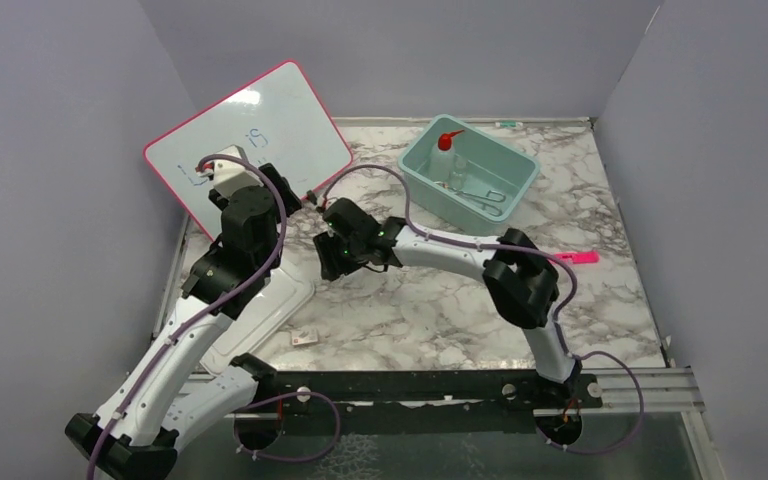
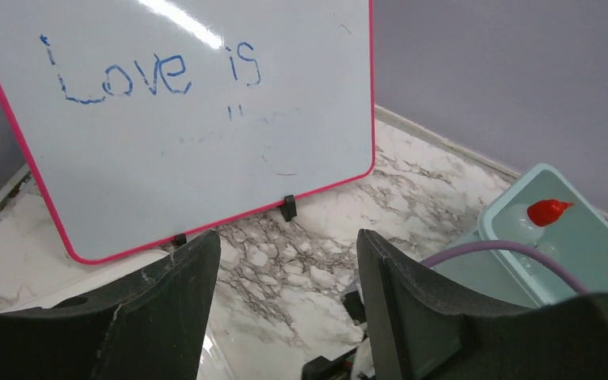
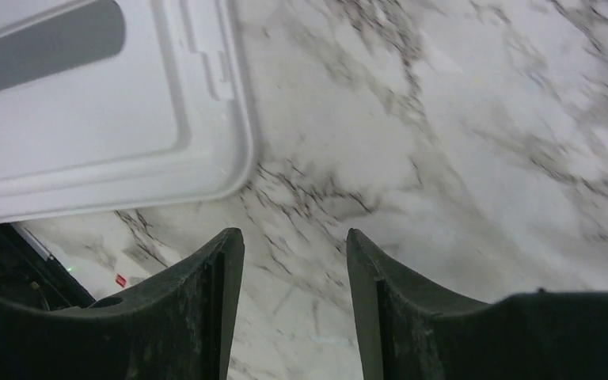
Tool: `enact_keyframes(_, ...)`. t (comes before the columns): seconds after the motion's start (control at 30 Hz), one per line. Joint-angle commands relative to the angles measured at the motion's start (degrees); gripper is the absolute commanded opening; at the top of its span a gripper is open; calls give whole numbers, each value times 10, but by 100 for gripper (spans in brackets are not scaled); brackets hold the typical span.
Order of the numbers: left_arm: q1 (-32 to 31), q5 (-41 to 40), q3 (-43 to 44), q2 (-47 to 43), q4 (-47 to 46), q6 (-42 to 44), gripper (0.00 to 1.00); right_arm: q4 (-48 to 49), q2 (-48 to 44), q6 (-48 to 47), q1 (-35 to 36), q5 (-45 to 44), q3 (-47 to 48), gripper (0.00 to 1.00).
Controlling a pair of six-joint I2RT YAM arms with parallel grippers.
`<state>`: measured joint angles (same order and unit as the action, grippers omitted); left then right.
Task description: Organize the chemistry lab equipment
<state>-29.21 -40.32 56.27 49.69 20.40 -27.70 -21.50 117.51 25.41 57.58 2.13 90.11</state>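
A teal bin (image 1: 495,137) stands at the back right of the marble table. In it is the clear squeeze bottle with its red nozzle (image 1: 448,141), and metal forceps (image 1: 487,196) lie on its floor. The left wrist view shows the same bin (image 2: 507,194) and red nozzle (image 2: 549,210) at the right. My left gripper (image 1: 285,190) (image 2: 289,237) hangs open and empty just in front of the whiteboard's lower edge. My right gripper (image 1: 333,260) (image 3: 294,233) is open over bare marble at the table's middle, with nothing between its fingers.
The pink-framed whiteboard (image 1: 250,140) (image 2: 190,119) leans at the back left. A white lid (image 1: 260,310) (image 3: 103,119) lies flat at the front left under the left arm. A pink object (image 1: 580,257) lies at the right and a small tag (image 1: 303,339) near the front.
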Motion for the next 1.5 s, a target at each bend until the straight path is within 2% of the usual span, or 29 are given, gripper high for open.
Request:
enact_keyframes(0.0, 2, -10, 19, -10, 10, 44, 67, 12, 77, -25, 20, 31, 100, 56)
enact_keyframes(0.13, 2, 9, 19, -14, 21, 40, 67, 26, 134, -20, 29, 31, 158, 56)
enact_keyframes(0.33, 2, 15, 21, -11, 31, 41, 68, -30, 213, -22, 40, 8, 261, 53)
enact_keyframes(0.57, 2, 18, 12, -11, 31, 48, 68, -45, 222, -35, 47, -19, 256, 44)
enact_keyframes(0.73, 2, 15, 13, -6, 31, 63, 68, -74, 227, -67, 51, -27, 263, 42)
enact_keyframes(0.9, 2, 15, 6, -5, 28, 64, 69, -99, 219, -94, 53, 2, 246, 44)
enact_keyframes(1.07, 2, 20, -5, -11, 26, 60, 69, -103, 204, -91, 53, -16, 222, 43)
enact_keyframes(1.17, 2, 34, -7, -10, 25, 66, 69, -118, 200, -59, 53, -68, 213, 38)
enact_keyframes(1.27, 2, 41, -10, -11, 26, 67, 69, -143, 192, -17, 53, -116, 196, 29)
enact_keyframes(1.47, 2, 48, -25, -14, 25, 56, 69, -138, 115, 46, 46, -174, 71, 22)
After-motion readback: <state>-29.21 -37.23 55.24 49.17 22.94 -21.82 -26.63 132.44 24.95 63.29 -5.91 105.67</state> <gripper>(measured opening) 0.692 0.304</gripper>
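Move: The white lid's middle lies about 24 cm left of the right hand, 4 cm back and 5 cm below. Its nearest corner is only some 8 cm to the hand's left, level with it in reach. A small white box sits 11 cm back and 10 cm left of the hand on the table, and the whiteboard stands roughly 20 cm ahead and 17 cm left. From the left hand the lid is about 9 cm back, 9 cm left and 29 cm below. The right hand sweeps about 9 cm to its left while sinking some 4 cm, its half-open fingers reaching over the lid's right-hand corner, then settles another centimetre lower there. The fingers shut until they pinch the lid's edge close to that corner, and as they close the hand draws back to the right by 4 cm, staying low and dragging the lid along the table. ##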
